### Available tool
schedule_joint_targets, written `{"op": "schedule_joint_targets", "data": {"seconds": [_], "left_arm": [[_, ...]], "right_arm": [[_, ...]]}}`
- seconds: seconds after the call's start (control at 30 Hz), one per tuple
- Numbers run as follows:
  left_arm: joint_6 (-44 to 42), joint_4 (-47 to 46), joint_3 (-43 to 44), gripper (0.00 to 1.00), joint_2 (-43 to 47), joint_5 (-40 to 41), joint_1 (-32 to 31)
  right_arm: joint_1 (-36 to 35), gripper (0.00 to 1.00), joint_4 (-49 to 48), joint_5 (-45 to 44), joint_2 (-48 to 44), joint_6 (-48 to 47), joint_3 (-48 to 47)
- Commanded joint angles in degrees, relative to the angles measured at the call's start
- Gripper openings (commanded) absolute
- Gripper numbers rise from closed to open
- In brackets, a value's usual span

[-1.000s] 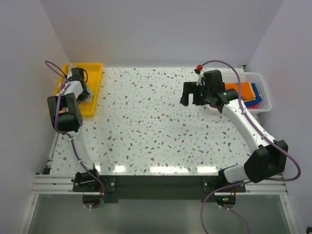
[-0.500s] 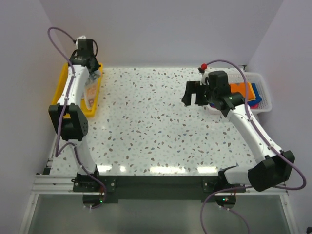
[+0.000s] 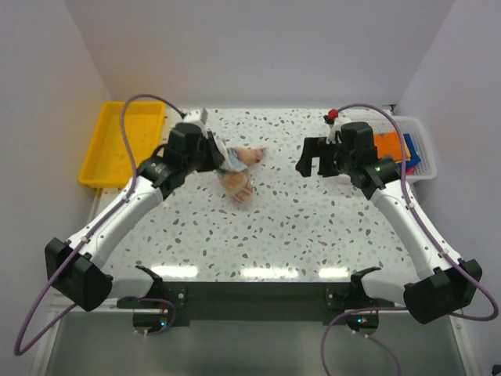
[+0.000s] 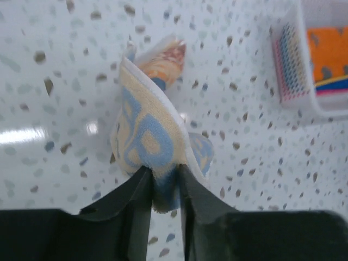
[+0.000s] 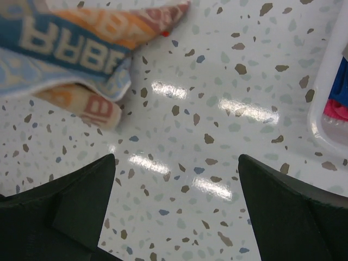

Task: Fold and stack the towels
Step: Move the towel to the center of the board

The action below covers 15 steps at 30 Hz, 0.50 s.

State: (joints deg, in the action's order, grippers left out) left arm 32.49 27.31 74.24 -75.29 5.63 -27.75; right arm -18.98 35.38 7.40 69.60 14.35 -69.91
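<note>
An orange-blue towel with white print (image 3: 239, 171) hangs bunched over the table's left-centre, one corner pointing right. My left gripper (image 3: 222, 156) is shut on its edge; in the left wrist view the cloth (image 4: 148, 130) is pinched between the two fingers of the left gripper (image 4: 163, 182). My right gripper (image 3: 311, 163) hovers wide open over bare table to the towel's right, apart from it. The right wrist view shows the same towel (image 5: 70, 38) at the upper left, beyond the empty right gripper (image 5: 176, 168). More towels (image 3: 393, 146), orange, blue and pink, lie in the basket.
A white mesh basket (image 3: 423, 153) stands at the back right, close behind the right gripper. A yellow tray (image 3: 117, 153) sits at the back left edge. The speckled table (image 3: 258, 235) stretches between the arms.
My left arm has swung from the yellow tray out over the table, carrying the printed towel with it. The right gripper has stayed open and shifted only slightly.
</note>
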Motion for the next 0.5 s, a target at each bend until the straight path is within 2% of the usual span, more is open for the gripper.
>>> {"op": "schedule_joint_targets", "data": {"seconds": [0.0, 0.13, 0.17, 0.27, 0.37, 0.47], "left_arm": [[7.31, -3.84, -13.65, 0.34, 3.64, -1.60, -6.42], [13.20, -2.62, -24.20, 0.52, 10.94, 1.66, -16.17], [13.65, -1.22, -25.10, 0.62, 13.39, 2.62, -17.76], [14.44, 4.04, -25.81, 0.76, 15.34, 6.93, -20.94], [11.64, 7.23, -24.93, 0.78, 13.77, 12.46, -21.03], [8.74, 5.66, -22.56, 0.77, 9.04, 15.81, -20.42]], "right_arm": [[-0.35, 0.98, 0.31, 3.05, -0.96, -1.16, 1.96], [-1.93, 0.97, 0.84, 3.59, 0.35, -1.96, 4.16], [-2.98, 0.96, 0.84, 3.24, 0.79, -1.96, 4.60], [-4.83, 0.93, 0.31, 2.71, 3.86, -2.22, 5.75], [-5.80, 0.83, -1.09, 2.36, 8.08, -1.69, 5.05], [-6.68, 0.75, -3.46, 2.71, 12.65, -1.52, 2.86]]}}
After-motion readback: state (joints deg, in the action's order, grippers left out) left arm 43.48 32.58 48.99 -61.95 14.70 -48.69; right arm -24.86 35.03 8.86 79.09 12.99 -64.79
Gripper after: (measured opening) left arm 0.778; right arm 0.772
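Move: The towel still hangs from the left fingers, its middle about 10 cm below them, 5 cm to their right and 2 cm ahead; the board's center lies some 11 cm right, 1 cm ahead and 27 cm below. From that hand, the emptied yellow bin sits about 32 cm left and 16 cm ahead. From the right hand, the towel's middle is some 21 cm left, 5 cm ahead and 8 cm below; the white bin is about 26 cm right and 19 cm ahead. The towel is let go as the left fingers spread wide and that hand sweeps back and down about 15 cm each way, drifting slightly right and tipping its fingers down, then eases up a couple of centimetres. The empty right hand sinks about 9 cm, edging left towards the towel, tipping down as its fingers narrow somewhat. ##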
